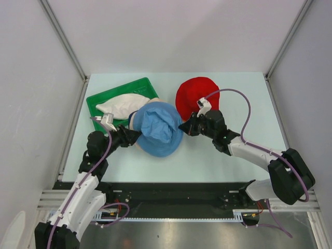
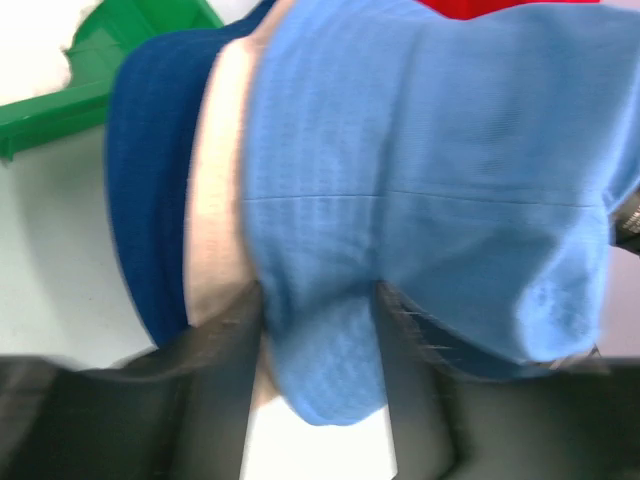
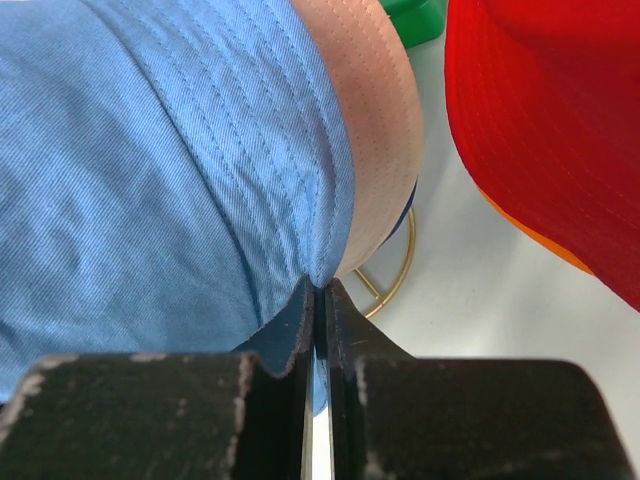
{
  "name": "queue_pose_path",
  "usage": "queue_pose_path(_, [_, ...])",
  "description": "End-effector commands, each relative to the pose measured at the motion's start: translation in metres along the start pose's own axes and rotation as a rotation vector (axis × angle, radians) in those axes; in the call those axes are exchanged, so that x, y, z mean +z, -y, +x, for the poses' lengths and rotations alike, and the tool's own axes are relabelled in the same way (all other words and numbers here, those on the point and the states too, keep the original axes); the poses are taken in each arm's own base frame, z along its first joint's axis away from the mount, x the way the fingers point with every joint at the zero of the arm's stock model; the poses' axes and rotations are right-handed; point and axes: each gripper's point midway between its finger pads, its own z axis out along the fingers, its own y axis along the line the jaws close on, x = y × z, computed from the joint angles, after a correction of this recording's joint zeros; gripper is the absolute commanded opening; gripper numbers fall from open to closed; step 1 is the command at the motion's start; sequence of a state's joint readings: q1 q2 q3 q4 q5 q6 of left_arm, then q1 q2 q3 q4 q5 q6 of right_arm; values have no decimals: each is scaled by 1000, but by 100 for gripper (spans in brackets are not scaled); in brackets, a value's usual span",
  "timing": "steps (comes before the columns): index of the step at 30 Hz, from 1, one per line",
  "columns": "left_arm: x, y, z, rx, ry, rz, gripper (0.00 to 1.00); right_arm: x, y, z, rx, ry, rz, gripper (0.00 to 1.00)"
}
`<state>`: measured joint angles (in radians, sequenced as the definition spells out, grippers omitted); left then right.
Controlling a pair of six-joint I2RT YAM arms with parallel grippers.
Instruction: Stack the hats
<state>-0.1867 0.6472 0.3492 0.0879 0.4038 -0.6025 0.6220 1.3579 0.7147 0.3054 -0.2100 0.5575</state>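
Observation:
A light blue hat [image 1: 158,129] [image 2: 430,150] [image 3: 150,150] lies on top of a beige hat [image 2: 215,200] [image 3: 370,130] and a navy hat [image 2: 150,200] at the table's middle. My left gripper [image 1: 133,136] [image 2: 320,300] is at its left rim, open, with a fold of the blue brim between the fingers. On the right rim, my right gripper [image 1: 182,127] [image 3: 322,285] is shut on the blue brim. A red hat [image 1: 194,96] [image 3: 540,120] lies behind it, an orange edge [image 3: 545,245] showing under it. A white hat [image 1: 124,104] rests in the tray.
The green tray [image 1: 96,98] [image 2: 60,100] stands at the back left, touching the pile. Part of a gold wire ring [image 3: 395,275] shows under the pile's right edge. Metal posts and walls close in the table's left, right and back.

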Motion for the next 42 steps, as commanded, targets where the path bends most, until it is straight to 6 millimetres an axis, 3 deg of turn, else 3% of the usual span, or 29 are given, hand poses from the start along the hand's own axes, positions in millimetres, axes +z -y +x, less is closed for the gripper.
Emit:
queue_pose_path(1, [2, -9, 5, -22, 6, -22, 41, 4, -6, -8, -14, 11, 7, 0])
queue_pose_path(6, [5, -26, 2, -37, 19, -113, 3, 9, -4, -3, -20, 1, 34, 0])
queue_pose_path(7, [5, -31, -2, -34, 33, -139, 0, 9, -3, -2, -24, -1, 41, 0])
queue_pose_path(18, [18, -66, -35, -18, 102, -352, 0, 14, 15, -7, -22, 57, 217, 0])
queue_pose_path(22, [27, -90, -31, 0, 65, -448, 0, 23, 31, 3, -23, 35, 295, 0])
queue_pose_path(29, [36, -111, -35, 54, 45, -539, 0, 32, 46, 18, -36, 15, 370, 0])
queue_pose_path(31, [41, -108, -42, 81, 47, -520, 0, 33, 46, 21, -41, 4, 374, 0])
queue_pose_path(34, [51, -90, -48, 125, 40, -419, 0, 30, 30, 15, -73, 3, 316, 1])
queue_pose_path(35, [52, -86, -50, 134, 39, -402, 0, 28, 23, 11, -87, 6, 288, 2])
queue_pose_path(38, [53, -71, -65, 176, 80, -349, 0, 14, -12, -8, -170, -5, 165, 29])
queue_pose_path(39, [52, -67, -68, 202, 87, -336, 0, 4, -21, -11, -210, -24, 141, 45])
queue_pose_path(42, [56, -59, -70, 232, 66, -292, 0, -19, -40, -28, -267, -24, 99, 63])
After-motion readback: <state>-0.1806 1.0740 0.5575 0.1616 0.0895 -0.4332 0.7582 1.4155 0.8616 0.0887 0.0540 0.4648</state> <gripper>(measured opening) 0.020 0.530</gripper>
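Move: The light-blue hat lies over the beige hat, its middle about 10 cm to the right and 3 cm ahead of the left hand, roughly level; its near-left brim is between the open fingers. From the right hand, which already pinches the right brim, that middle is some 14 cm left and 3 cm back. The white hat in the green tray sits about 18 cm ahead, 9 cm left and 12 cm below the left hand; the red hat stands some 15 cm ahead and 9 cm right of the right hand. The left fingers close on the near-left brim of the light-blue hat and draw it forward and somewhat left, about 10 cm in all, sinking 2 cm and turning some 15 degrees counter-clockwise. The right hand keeps its pinch while going about 3 cm forward and left with a slight dip, then opens, lets go of the brim and backs off some 2 cm. ##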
